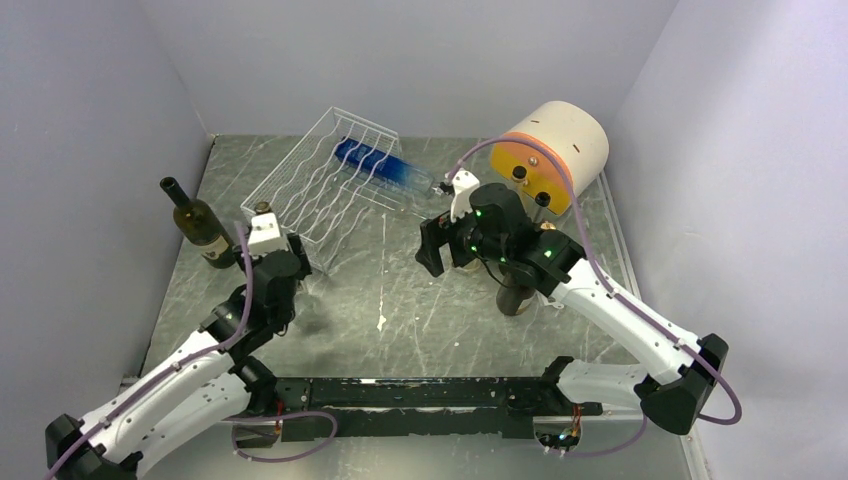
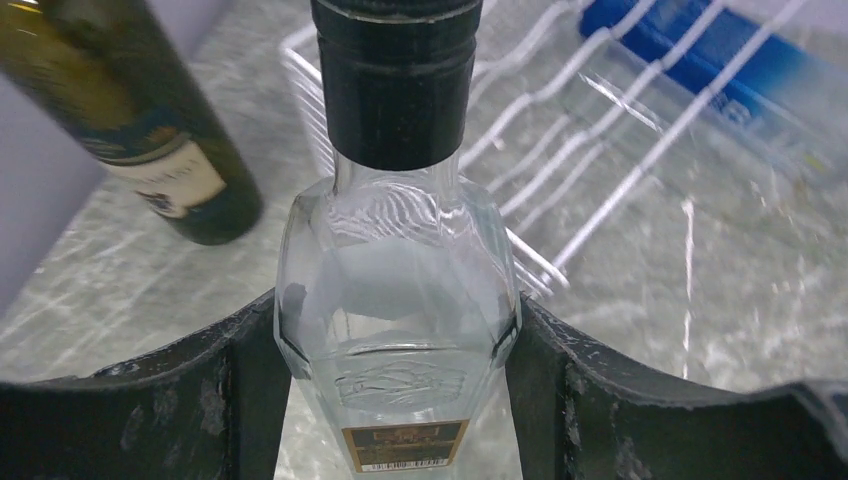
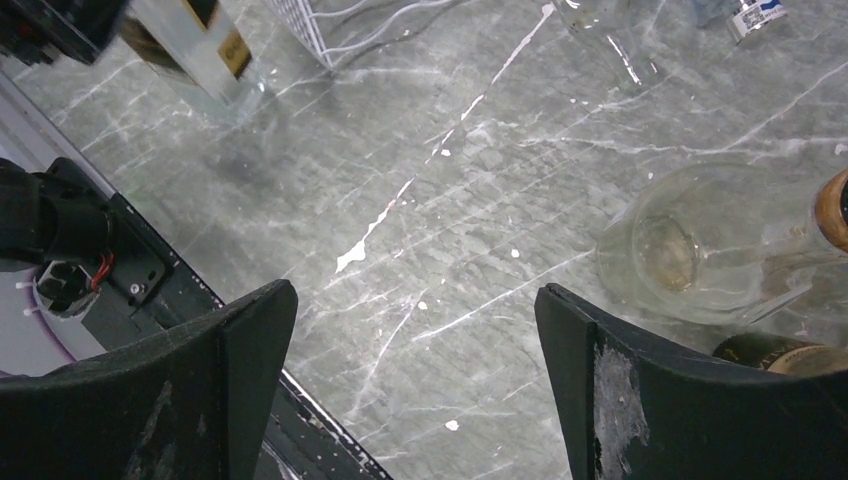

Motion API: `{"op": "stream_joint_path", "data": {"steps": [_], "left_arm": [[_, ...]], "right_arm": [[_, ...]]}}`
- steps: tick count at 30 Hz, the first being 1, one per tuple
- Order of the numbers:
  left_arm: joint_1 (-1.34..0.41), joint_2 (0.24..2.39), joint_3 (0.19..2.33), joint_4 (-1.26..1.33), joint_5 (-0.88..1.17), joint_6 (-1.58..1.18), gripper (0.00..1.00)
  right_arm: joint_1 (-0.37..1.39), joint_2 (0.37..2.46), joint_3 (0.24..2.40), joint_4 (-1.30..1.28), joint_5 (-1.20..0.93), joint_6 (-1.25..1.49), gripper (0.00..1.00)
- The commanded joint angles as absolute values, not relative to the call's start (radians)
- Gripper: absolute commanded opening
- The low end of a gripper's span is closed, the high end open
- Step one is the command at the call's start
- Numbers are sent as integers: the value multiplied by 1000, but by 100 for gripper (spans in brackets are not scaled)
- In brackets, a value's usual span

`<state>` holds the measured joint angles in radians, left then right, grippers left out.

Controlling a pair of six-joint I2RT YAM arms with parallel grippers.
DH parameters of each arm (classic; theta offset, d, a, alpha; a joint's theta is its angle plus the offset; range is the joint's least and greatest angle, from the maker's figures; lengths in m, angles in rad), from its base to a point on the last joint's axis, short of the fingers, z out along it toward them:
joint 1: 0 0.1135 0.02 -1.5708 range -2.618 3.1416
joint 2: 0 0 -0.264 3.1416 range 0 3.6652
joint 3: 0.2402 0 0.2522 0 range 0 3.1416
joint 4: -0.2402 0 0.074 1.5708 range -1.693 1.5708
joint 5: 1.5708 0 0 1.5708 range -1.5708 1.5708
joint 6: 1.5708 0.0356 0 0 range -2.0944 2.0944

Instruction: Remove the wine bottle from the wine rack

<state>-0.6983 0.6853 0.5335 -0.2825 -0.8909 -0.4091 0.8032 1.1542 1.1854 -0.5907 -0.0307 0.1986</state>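
Note:
The white wire wine rack [image 1: 318,178] sits tilted at the back of the table. A blue bottle [image 1: 378,164] lies in it with its clear neck poking out to the right. My left gripper [image 1: 266,236] is shut on a clear glass bottle [image 2: 396,285] with a black cap, held upright just in front of the rack's near corner [image 2: 540,150]. The fingers [image 2: 230,400] press both shoulders of that bottle. My right gripper [image 3: 415,365] hangs open over bare tabletop, right of the rack, with nothing between its fingers.
A dark green bottle [image 1: 199,226] stands at the left wall, close to my left gripper. A clear bottle [image 3: 700,250] and a dark bottle [image 1: 517,296] stand under my right arm. A beige cylinder with an orange face [image 1: 556,150] lies at the back right.

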Motion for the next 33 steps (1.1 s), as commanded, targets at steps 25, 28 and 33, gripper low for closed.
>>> {"op": "stream_joint_path", "data": {"steps": [25, 28, 33], "left_arm": [[-156, 752, 123, 1156, -861, 158, 7], [-143, 747, 93, 1120, -848, 87, 7], [-141, 760, 70, 1102, -848, 43, 7]], "right_arm": [[785, 1174, 1119, -488, -137, 189, 95], [785, 1166, 1108, -481, -141, 192, 95], [784, 1156, 1103, -482, -146, 192, 95]]}}
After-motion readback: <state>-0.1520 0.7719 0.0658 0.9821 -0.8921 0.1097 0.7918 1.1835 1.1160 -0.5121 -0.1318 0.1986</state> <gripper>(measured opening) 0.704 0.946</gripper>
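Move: The left hand already holds the clear bottle upright in the air. It is being taken to the green bottle standing on the table some 19 cm to its left and 7 cm ahead, whose middle is about 4 cm lower. The rack's middle lies roughly 20 cm ahead, 6 cm to the right and 12 cm down; the blue bottle in it, about 25 cm ahead, 21 cm right. From the right hand the green bottle is some 48 cm left and 10 cm ahead. Keeping its grip around the clear bottle's upper body, the left hand swings it left by about 15 cm, past the rack's near side and towards the green bottle, fast at first and then easing off, with small rises and dips on the way that leave the height nearly unchanged. As it goes, the wrist turns some 30 degrees counter-clockwise, tips the fingers up by about 25 degrees and rolls the hand's left side up a little, while the empty, open right hand just sinks slightly, drifting left. ##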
